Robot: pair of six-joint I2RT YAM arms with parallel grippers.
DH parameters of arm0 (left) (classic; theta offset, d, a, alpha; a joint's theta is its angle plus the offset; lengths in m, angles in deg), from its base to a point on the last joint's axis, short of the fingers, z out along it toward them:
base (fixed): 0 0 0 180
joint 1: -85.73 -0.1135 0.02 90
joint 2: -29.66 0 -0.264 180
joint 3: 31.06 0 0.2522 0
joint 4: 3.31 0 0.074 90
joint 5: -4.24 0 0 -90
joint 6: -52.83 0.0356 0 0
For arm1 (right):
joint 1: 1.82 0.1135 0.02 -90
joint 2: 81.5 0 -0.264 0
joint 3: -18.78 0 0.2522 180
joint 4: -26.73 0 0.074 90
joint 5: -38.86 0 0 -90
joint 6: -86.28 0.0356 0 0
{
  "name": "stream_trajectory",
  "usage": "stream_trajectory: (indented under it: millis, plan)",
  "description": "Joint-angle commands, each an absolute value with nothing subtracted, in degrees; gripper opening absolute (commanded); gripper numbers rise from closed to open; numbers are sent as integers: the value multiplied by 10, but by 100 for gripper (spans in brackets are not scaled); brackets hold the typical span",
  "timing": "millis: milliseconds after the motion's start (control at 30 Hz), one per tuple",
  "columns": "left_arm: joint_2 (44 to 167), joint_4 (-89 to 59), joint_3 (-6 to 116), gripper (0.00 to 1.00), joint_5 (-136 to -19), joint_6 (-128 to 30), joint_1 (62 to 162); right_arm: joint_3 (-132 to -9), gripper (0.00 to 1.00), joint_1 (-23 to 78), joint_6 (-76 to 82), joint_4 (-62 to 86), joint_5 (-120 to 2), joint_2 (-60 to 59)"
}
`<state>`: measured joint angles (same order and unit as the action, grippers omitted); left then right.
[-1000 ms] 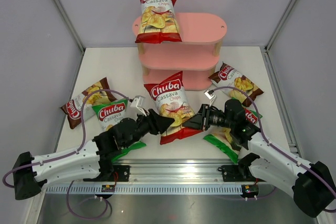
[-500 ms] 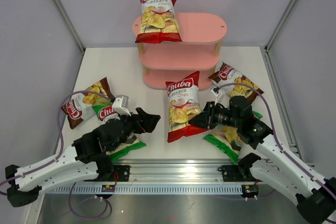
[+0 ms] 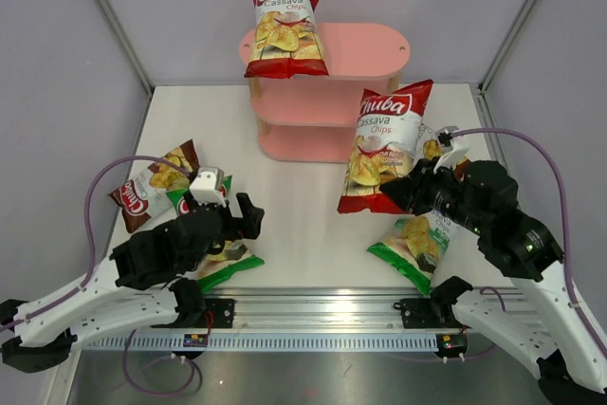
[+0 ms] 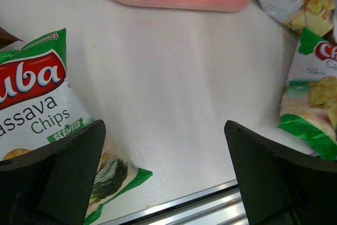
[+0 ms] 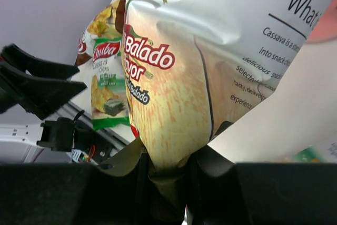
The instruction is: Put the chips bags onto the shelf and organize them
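A red chips bag (image 3: 384, 144) hangs upright in front of the pink shelf's (image 3: 365, 49) right side, with my right gripper (image 3: 410, 192) shut on its lower edge. In the right wrist view the bag's back (image 5: 179, 77) rises from the shut right gripper (image 5: 168, 167). Another red bag (image 3: 285, 33) stands on the top board at the left. My left gripper (image 3: 248, 218) is open and holds nothing, low over a green bag (image 3: 232, 267). From the left wrist, the left gripper (image 4: 163, 172) spans bare table beside this green bag (image 4: 37, 98).
A brown bag (image 3: 152, 182) lies at the left. Another green bag (image 3: 417, 244) lies under the right arm, and a brown bag (image 3: 432, 146) peeks out behind the held one. The metal rail (image 3: 313, 315) runs along the near edge.
The left gripper let go of the red bag, opened wide and drew back to the left. The right gripper carried the bag up and right, close to the shelf.
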<state>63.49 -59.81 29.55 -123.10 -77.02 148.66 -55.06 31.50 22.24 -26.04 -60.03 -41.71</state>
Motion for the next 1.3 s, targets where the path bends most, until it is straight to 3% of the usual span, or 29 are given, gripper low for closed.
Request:
stream_trajectory:
  millis: [0,333,533,700,867,1000,1267]
  plan:
    - [660,-620,307,99,-1247,-729,1483,-641,20,316,176,-285,-529,-381]
    - [695,-515,246,99,-1117,-714,1466,-887,19,304,89,-339,-504,-234]
    - [691,-487,216,99,-1073,-723,1466,-1032,17,133,85,-364,-691,-123]
    - [654,-490,206,99,-1061,-721,1465,-1113,17,72,76,-377,-816,-36]
    - [623,-492,210,99,-1038,-717,1466,-1134,18,-36,159,-276,-987,41]
    - [603,-503,223,99,-1028,-714,1466,-1160,18,-68,282,-171,-1134,127]
    - [609,-511,233,99,-1045,-711,1465,-1188,18,-67,399,-51,-1178,219]
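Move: The right hand, holding a red chips bag by its lower right corner, has the right half of the shelf top roughly 27 cm ahead, 3 cm to its left and 6 cm higher. On that shelf top the standing red bag is about 27 cm ahead, 18 cm left and 15 cm up. The right brown bag lies on the table some 21 cm ahead, 11 cm right and 29 cm below. From the empty left hand, the same shelf spot is about 28 cm ahead, 24 cm right and 14 cm up. Keep the right gripper shut on the bag's corner and lift it steeply some 15 cm, then carry it forward about 27 cm in all, drifting 5 cm right, to the free right half of the shelf top; finish by sinking 2–3 cm while rolling the hand's left side up some 20 degrees. Dip the open left gripper about 7 cm, easing it right and back, then raise it partway. ##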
